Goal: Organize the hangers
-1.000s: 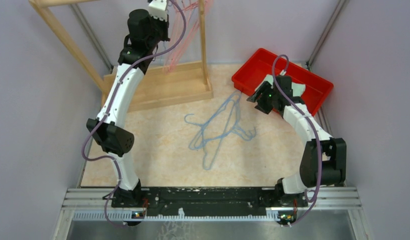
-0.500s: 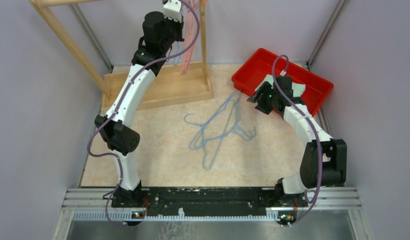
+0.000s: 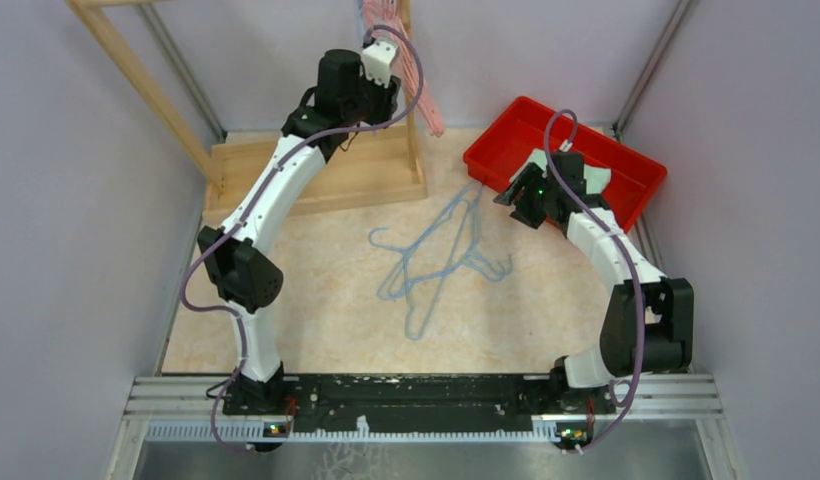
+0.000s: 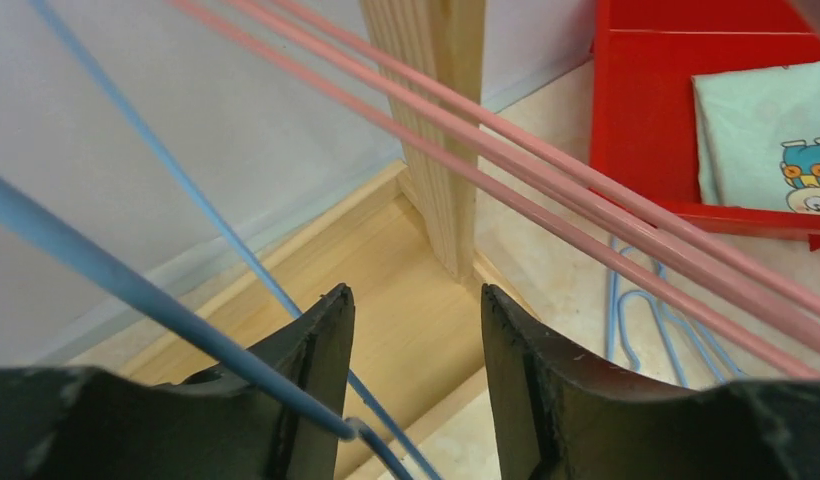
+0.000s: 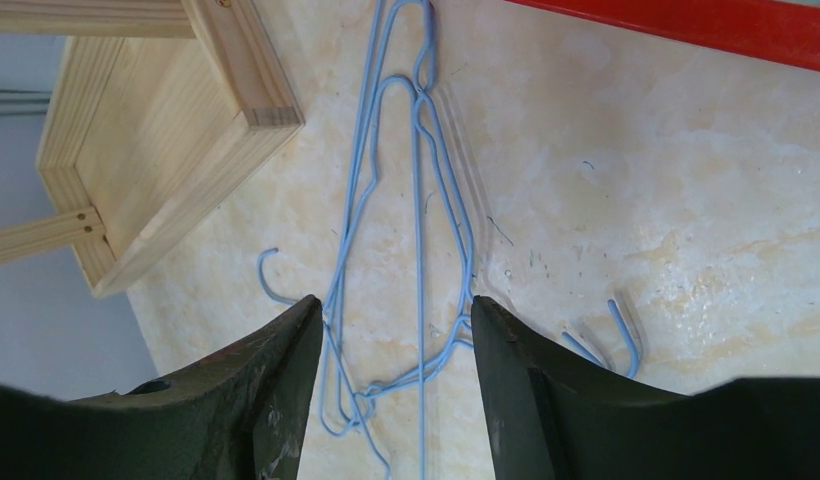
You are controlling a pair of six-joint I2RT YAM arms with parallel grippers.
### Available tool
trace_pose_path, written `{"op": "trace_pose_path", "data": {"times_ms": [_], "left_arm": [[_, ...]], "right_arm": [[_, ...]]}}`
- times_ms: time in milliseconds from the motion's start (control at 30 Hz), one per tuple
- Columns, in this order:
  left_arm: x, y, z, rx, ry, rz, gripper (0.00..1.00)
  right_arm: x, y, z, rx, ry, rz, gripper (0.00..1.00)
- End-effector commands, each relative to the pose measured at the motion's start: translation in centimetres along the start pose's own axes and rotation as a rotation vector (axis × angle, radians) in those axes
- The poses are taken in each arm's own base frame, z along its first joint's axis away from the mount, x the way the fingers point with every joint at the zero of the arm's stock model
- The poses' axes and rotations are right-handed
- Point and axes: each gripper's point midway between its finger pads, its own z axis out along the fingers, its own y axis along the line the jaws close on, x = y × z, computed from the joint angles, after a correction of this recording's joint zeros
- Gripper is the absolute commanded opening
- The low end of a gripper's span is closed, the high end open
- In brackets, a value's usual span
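Observation:
Several light blue hangers (image 3: 438,250) lie tangled on the table's middle. Pink hangers (image 3: 418,75) hang slanted on the wooden rack's post (image 3: 408,110). My left gripper (image 3: 384,92) is up at the rack, open. In the left wrist view (image 4: 414,320) a blue hanger wire (image 4: 136,290) runs across the left finger and bends at its inner edge, while pink hangers (image 4: 546,180) pass in front. My right gripper (image 3: 513,200) hovers open by the red bin, over the blue hangers (image 5: 421,230) with nothing between its fingers (image 5: 391,320).
The wooden rack's base (image 3: 316,175) stands at the back left, with a slanted strut (image 3: 136,80). A red bin (image 3: 626,165) holding a printed cloth (image 4: 766,130) sits at the back right. Purple walls close in on both sides.
My left arm has swung right along the rack and its jaws have opened. The pink hangers now hang slanted to the right of the post. The right arm has not moved.

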Motion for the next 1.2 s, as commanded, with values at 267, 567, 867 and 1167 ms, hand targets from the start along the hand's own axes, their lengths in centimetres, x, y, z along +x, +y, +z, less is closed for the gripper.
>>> {"op": "trace_pose_path", "data": {"times_ms": [267, 567, 867, 1167], "left_arm": [[-4.5, -0.2, -6.3, 0.036, -0.087, -0.004, 0.71], [-5.5, -0.7, -10.5, 0.072, -0.117, -0.035, 0.85], [-8.5, -1.4, -15.6, 0.13, -0.204, -0.059, 0.91], [-6.7, -1.5, -20.9, 0.13, -0.18, -0.086, 0.91]], "right_arm": [[-1.0, 0.8, -0.8, -0.052, -0.05, -0.016, 0.57], [-0.9, 0.7, -0.9, -0.051, -0.049, -0.017, 0.57], [-0.3, -0.1, -0.6, -0.027, -0.035, -0.024, 0.58], [0.1, -0.9, -0.4, 0.051, -0.007, -0.147, 0.56]]}}
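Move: The blue hangers on the table lie about 21 cm back, 11 cm right and 34 cm below the left gripper; from the right gripper they are some 8 cm back, 11 cm left and 15 cm down. The just-hung blue hanger is roughly 4 cm ahead, 3 cm left and 8 cm above the left hand; the pink hangers hang about 5 cm ahead, 6 cm right and 5 cm above it. Back the left gripper off from the hung blue hanger and the pink ones, drawing it about 15 cm back towards the base and, after a brief start, 12 cm up and slightly left. Spread its half-open fingers nearly wide and tilt the wrist some 15 degrees as it comes free. Let the right gripper ease down about 2 cm towards the table's blue hangers, fingers still half open. ##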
